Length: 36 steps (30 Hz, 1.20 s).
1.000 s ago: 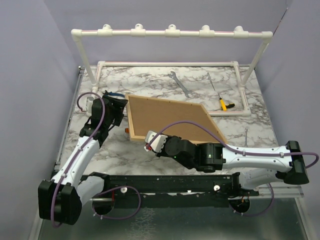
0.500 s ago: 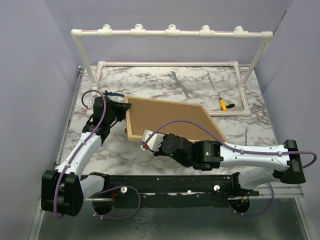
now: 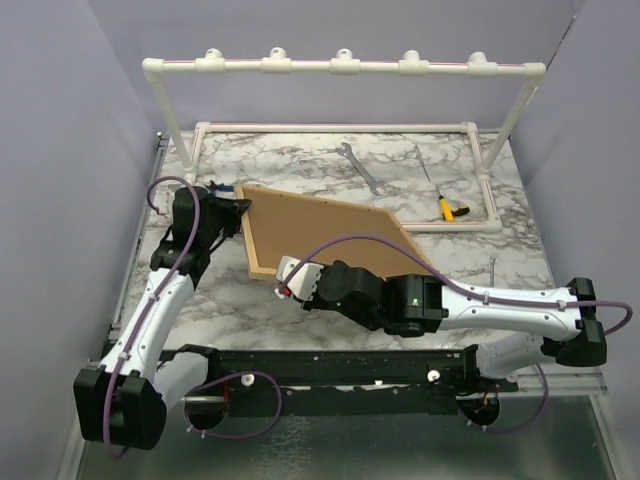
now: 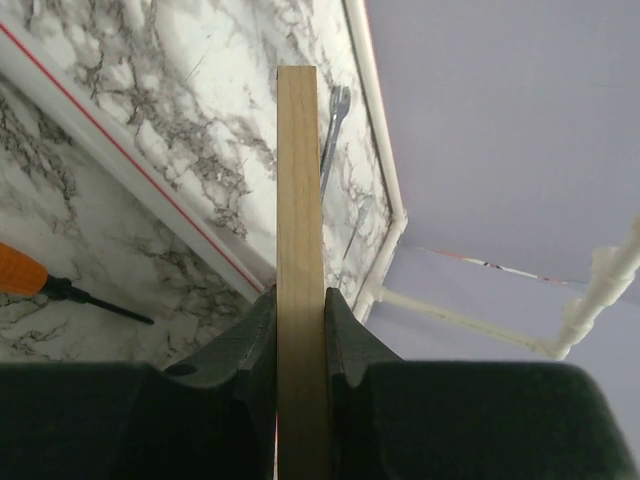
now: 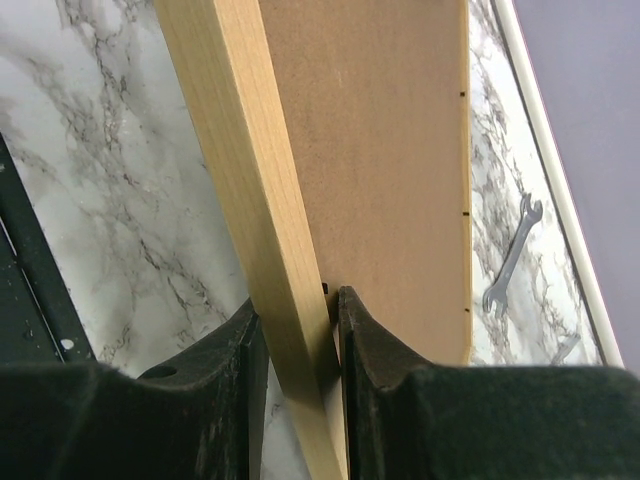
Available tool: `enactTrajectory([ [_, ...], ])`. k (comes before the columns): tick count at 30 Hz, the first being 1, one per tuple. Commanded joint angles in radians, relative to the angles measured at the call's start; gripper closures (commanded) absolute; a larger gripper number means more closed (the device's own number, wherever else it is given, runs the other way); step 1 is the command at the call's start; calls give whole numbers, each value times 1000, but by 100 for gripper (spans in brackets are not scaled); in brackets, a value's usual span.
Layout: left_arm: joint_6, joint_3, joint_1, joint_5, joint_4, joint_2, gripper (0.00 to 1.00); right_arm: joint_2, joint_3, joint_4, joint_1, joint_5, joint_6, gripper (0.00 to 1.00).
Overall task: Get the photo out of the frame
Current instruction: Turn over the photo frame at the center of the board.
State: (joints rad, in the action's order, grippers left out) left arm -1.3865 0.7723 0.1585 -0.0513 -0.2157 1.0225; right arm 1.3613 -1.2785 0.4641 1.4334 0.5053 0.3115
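The frame (image 3: 335, 232) lies back-up over the marble table, its brown fibreboard back showing inside light-wood edging. My left gripper (image 3: 234, 206) is shut on the frame's left edge. In the left wrist view the wood edging (image 4: 299, 180) runs straight up between the black fingers (image 4: 250, 340). My right gripper (image 3: 287, 281) is shut on the frame's near edge. In the right wrist view its jaws pinch the wood rail (image 5: 235, 150) beside the fibreboard back (image 5: 390, 140). The photo is hidden under the back.
A white PVC pipe rack (image 3: 340, 65) stands at the back, its base rails (image 3: 330, 127) on the table. A wrench (image 3: 360, 168) and a yellow-handled screwdriver (image 3: 445, 207) lie behind the frame. An orange-handled tool (image 4: 20, 272) lies under the frame.
My left gripper went from open to shut on the frame's left edge. The frame has shifted left and turned a little, and the right arm has moved left with it.
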Motion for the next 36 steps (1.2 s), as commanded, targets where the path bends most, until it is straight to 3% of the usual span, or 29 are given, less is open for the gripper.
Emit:
enactTrajectory([
  [1, 29, 136, 7, 95, -39, -77, 100, -28, -80, -176, 5, -50, -45, 99],
  [20, 0, 462, 7, 73, -187, -194, 100, -160, -37, -314, 5, -160, -47, 99],
  [29, -37, 438, 8, 80, -292, -293, 100, -237, -19, -291, 5, -262, -156, 99],
  [36, -47, 358, 7, -41, -350, -306, 100, -235, -38, -233, 7, -325, -236, 99],
])
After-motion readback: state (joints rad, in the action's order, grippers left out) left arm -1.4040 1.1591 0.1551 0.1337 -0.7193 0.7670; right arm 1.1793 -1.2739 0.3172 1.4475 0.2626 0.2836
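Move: The photo frame, its brown back showing, is already held by both hands with its left end raised. Its middle lies about 18 cm to the right of the left hand, 5 cm back and 8 cm below; from the right hand it is roughly 13 cm ahead, 4 cm to the right and 12 cm below. On the table, some 20 cm below the left hand, the orange screwdriver is about 6 cm back, 1 cm to the left, and the blue pliers about 9 cm ahead, 9 cm to the left. Keeping the photo frame's left end pinched, the left hand lifts it about 15 cm while easing to the left, its fingers tipping up some 10 degrees, then stops rising and draws the frame back towards the bases. The right hand keeps its grip on the near rail and lifts along with it, rising less, then also drawing back, while it rolls its left side up about 20 degrees and turns counter-clockwise. ##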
